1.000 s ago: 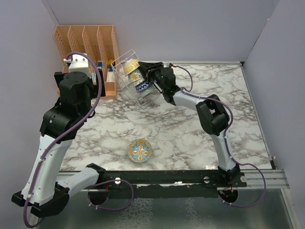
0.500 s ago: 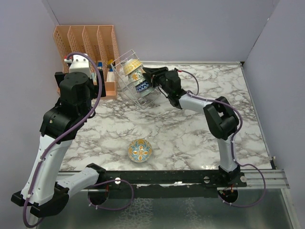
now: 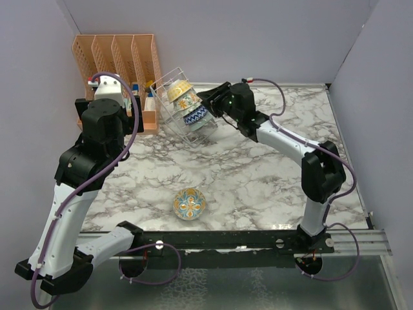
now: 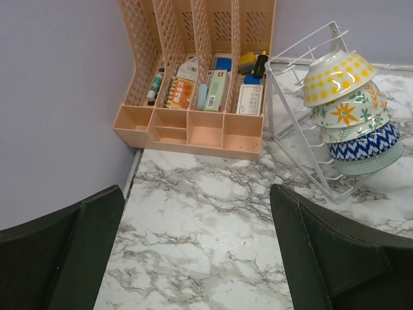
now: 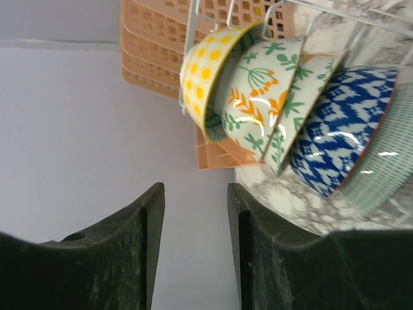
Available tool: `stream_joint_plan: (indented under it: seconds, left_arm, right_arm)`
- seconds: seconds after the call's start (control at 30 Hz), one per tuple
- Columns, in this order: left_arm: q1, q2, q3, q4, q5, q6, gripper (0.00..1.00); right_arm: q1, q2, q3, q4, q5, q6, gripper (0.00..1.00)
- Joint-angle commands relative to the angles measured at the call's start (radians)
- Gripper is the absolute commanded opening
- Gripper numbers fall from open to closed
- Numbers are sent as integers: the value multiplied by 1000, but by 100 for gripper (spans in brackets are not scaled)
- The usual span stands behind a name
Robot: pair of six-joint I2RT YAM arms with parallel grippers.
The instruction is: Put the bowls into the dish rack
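Observation:
The wire dish rack [image 3: 173, 111] leans at the back left, next to the orange organiser. Several bowls stand stacked in it: a yellow one [image 5: 205, 76], flowered ones [image 5: 257, 87], a blue zigzag one [image 5: 342, 132] and a teal one [image 5: 382, 175]. One more bowl [image 3: 190, 203], with an orange flower inside, sits upright on the table near the front. My right gripper [image 3: 208, 101] hangs just right of the rack, open, with nothing between its fingers [image 5: 152, 219]. My left gripper [image 4: 197, 194] is open above bare marble in front of the organiser.
The orange slotted organiser [image 4: 193, 123] holds pens and small boxes in the back left corner. Purple walls close the left, back and right. The left arm [image 3: 90, 155] rises tall over the table's left side.
My right gripper has drawn back to the right, away from the rack, and its jaws have widened a little. The bowls in the rack stay put. The left arm has not moved.

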Motion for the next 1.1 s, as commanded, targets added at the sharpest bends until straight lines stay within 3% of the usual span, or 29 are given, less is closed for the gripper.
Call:
stream_joint_plan:
  seconds: [0.0, 0.07, 0.13, 0.33, 0.57, 0.67, 1.07]
  left_arm:
    - [-6, -16, 9, 15, -21, 2, 99]
    - [-8, -17, 13, 15, -22, 1, 99]
    - [-8, -15, 16, 12, -22, -2, 99]
    - [-8, -10, 22, 18, -25, -2, 99]
    - [-8, 1, 35, 2, -36, -34, 99]
    - [-8, 12, 60, -22, -33, -65, 99]
    - [-9, 10, 108, -90, -9, -181, 99]
  right_arm:
    - [-8, -74, 57, -295, -46, -282, 45]
    - [-3, -97, 77, -390, -95, -412, 51]
    - [18, -115, 115, -514, -124, -547, 63]
    - [144, -237, 36, -654, -235, -839, 71]
    - [415, -198, 27, -789, -384, -1153, 71]
    - [529, -172, 28, -815, -349, -1241, 71]
    - [729, 3, -55, -785, -215, -1397, 69]
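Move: The last bowl, orange and blue, lies on the table far back from my right hand: about 33 cm back, 8 cm to its left and 22 cm below. The yellow bowl in the rack is about 5 cm ahead, 8 cm left and 4 cm below that hand, the zigzag bowl roughly 2 cm back, 4 cm left and 10 cm down. From my left hand the last bowl lies some 13 cm back, 19 cm right and 38 cm down. I sweep my empty right hand from the rack back towards the last bowl, nearly 40 cm, swinging some 6 cm left and sinking about 15 cm, mostly late on. On the way I open the fingers wider and turn the wrist strongly counter-clockwise while tipping it, so the fingers end pointing down and left just above the bowl's near side. I raise my left hand a mere 2 cm. ##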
